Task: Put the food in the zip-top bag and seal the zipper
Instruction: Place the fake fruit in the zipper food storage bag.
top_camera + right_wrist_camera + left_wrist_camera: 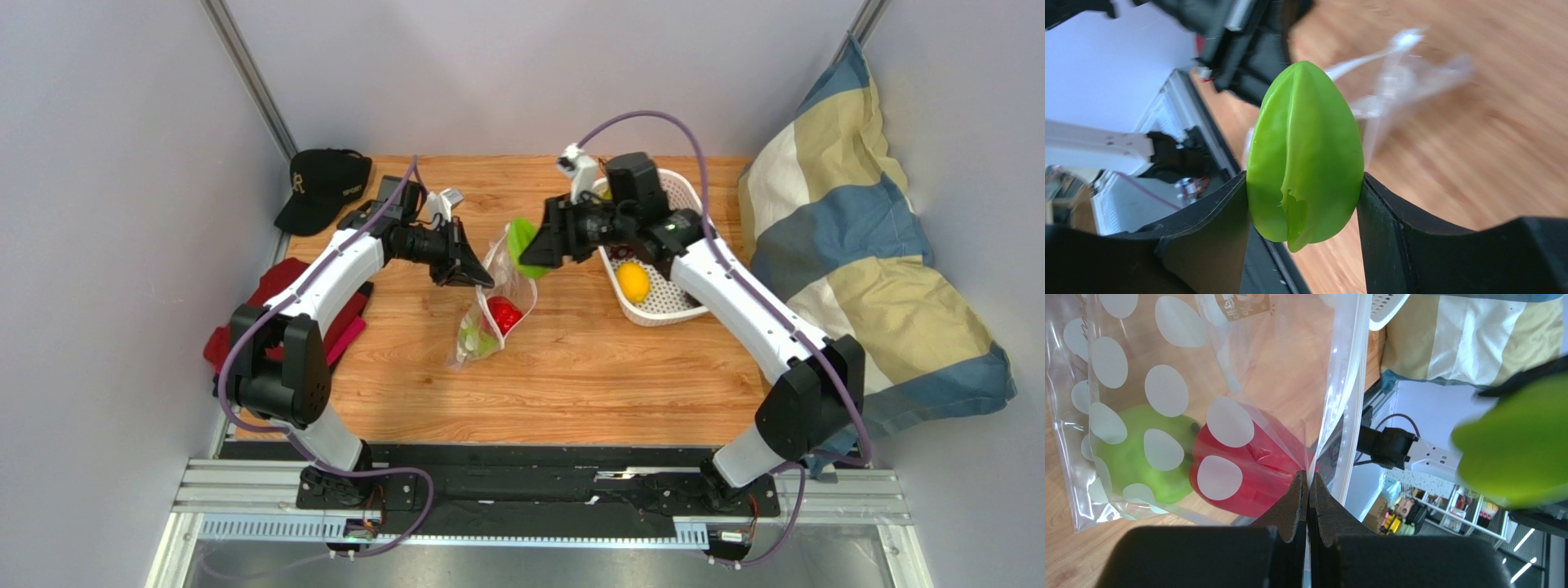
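The zip-top bag (pixel 496 298) is lifted at its mouth, its lower end resting on the table. My left gripper (pixel 471 265) is shut on the bag's top edge (pixel 1309 478), next to the zipper (pixel 1346 386). Through the dotted plastic (pixel 1168 331) show a red pepper (pixel 1254 471) and a green piece (pixel 1171 482). My right gripper (pixel 535 249) is shut on another green piece of food (pixel 1306 153), held just right of the bag's mouth; it also shows in the left wrist view (pixel 1517 441). A yellow lemon (pixel 633 282) lies in the basket.
The white basket (pixel 669 312) stands at the back right under the right arm. A black cap (pixel 325 184) lies at the back left, a red cloth (pixel 252 312) at the left edge. A striped pillow (pixel 859 245) leans on the right.
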You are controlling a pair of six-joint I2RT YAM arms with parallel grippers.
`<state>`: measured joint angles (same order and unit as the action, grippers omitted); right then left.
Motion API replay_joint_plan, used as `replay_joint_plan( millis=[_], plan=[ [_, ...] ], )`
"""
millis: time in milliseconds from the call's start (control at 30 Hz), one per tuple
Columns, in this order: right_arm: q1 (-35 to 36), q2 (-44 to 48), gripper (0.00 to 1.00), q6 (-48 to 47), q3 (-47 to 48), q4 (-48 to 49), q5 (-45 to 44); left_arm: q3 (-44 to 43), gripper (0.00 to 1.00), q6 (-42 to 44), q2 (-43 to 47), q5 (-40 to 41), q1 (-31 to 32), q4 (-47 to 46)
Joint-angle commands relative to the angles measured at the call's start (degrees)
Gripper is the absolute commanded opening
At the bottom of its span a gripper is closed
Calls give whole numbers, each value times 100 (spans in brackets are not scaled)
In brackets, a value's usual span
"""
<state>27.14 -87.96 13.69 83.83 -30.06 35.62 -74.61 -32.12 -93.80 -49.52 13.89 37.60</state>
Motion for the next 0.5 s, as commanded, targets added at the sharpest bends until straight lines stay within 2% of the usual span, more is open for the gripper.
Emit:
replay_joint_plan(
  millis=[0, 233, 467],
  plan=[
    [599, -318, 35, 995, 64, 818, 42, -54, 0, -146, 20, -216, -27, -245],
    [881, -722, 35, 916, -262, 704, -353, 42, 0, -259, 160, -251, -18, -420],
    [969, -1223, 40, 521, -95, 283, -1038, 139, 0, -207, 239, -287, -18, -403]
  ],
)
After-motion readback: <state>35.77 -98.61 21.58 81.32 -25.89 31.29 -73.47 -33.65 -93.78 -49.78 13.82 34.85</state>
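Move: The right hand still grips the green ribbed fruit. The bag's open mouth lies about 5 cm to its left, 2 cm back and 13 cm below. Inside the bag, the red pepper is some 7 cm left, 1 cm back and 22 cm down, the green apple 11 cm left and 4 cm back. The lemon sits 19 cm right and 6 cm ahead. The left hand, pinching the rim, has the mouth 5 cm to its right, 1 cm ahead, 5 cm below. Leftward and slightly back, the right hand first carries the green ribbed fruit about 6 cm to above the bag's open mouth, then sinks some 8 cm, easing a little forward, to bring it down into the opening. Its wrist rolls roughly 15 degrees and the fingers keep their grip, while the left hand stays put, still pinching the rim shut between its fingertips. ##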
